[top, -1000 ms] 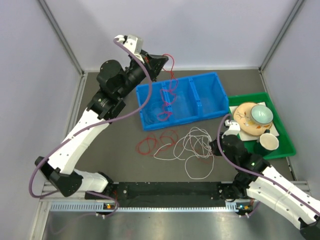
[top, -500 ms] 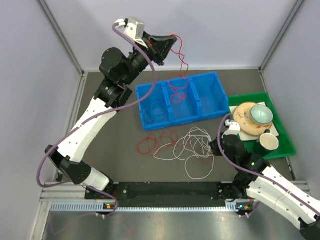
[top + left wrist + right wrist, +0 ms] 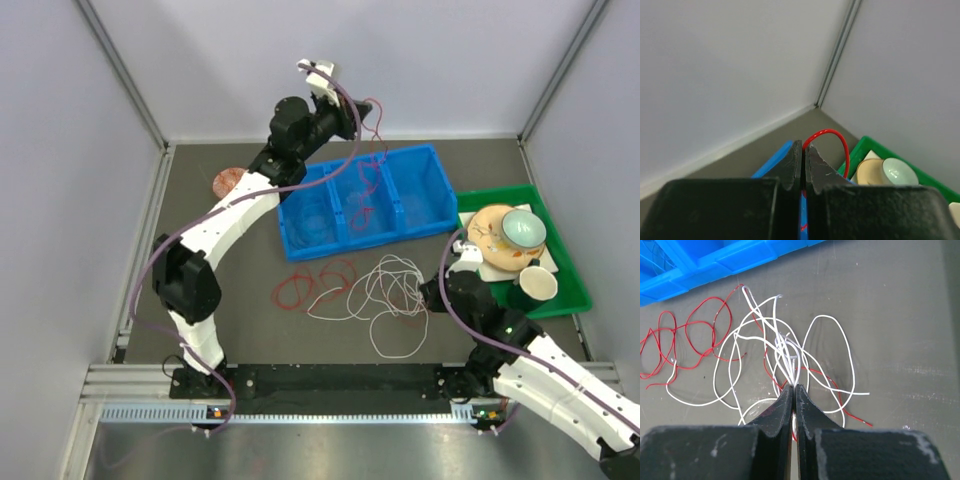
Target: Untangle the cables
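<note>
My left gripper (image 3: 355, 112) is raised over the back edge of the blue bin (image 3: 420, 190), shut on a red cable (image 3: 372, 165). That cable hangs down into the bin's middle compartment. In the left wrist view the red cable (image 3: 837, 136) arcs out of the shut tips (image 3: 803, 146). On the table lie tangled white cables (image 3: 375, 295) and red cables (image 3: 310, 285). My right gripper (image 3: 432, 292) sits low at the right side of the tangle. In the right wrist view it (image 3: 794, 386) is shut on a bunch of white cables (image 3: 785, 347), with red cables (image 3: 690, 335) to the left.
The three-compartment blue bin (image 3: 715, 260) stands behind the tangle. A green tray (image 3: 560, 290) with bowls and a cup sits at the right, close to my right arm. A small pinkish round object (image 3: 228, 181) lies left of the bin.
My left arm has swung right and stretched out, carrying the red cable from over the bin's left compartment to over the middle one. The right arm has not moved.
</note>
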Action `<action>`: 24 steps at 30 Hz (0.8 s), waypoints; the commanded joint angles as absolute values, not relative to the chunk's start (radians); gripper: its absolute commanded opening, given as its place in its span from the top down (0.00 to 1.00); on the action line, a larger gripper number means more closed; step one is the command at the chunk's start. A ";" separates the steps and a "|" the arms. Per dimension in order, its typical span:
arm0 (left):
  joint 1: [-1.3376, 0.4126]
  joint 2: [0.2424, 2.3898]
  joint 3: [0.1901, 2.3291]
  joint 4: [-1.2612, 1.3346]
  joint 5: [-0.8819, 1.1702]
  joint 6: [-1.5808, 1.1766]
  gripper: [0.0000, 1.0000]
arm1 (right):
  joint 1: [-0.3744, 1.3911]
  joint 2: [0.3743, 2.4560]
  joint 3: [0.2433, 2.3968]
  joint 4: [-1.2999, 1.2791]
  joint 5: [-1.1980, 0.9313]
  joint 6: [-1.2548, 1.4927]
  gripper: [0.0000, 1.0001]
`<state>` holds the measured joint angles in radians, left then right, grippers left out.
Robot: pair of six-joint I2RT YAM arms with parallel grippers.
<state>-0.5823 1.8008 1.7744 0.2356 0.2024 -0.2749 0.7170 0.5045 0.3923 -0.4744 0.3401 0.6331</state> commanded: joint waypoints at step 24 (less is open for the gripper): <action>-0.551 1.801 1.643 0.166 0.148 -0.327 0.03 | 0.709 0.505 0.413 -0.471 0.347 0.641 1.00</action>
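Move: The left gripper, high over the blue bin, holds the red cable, which dangles into the bin's middle compartment; that compartment's middle lies about 41 cm below, some 3 cm right and 1 cm back. From this hand, the right compartment is about 15 cm right and 1 cm ahead, the left compartment 11 cm left and 4 cm back. From the right gripper, the middle compartment lies roughly 24 cm ahead, 13 cm left and 8 cm below. Bring the left gripper down quickly some 15 cm towards the middle compartment, easing about 5 cm forward and tipping the fingers down nearly 20 degrees. Open the fingers wide while still sinking so that they let go of the red cable well above the bin, then begin lifting and drawing back slightly. ##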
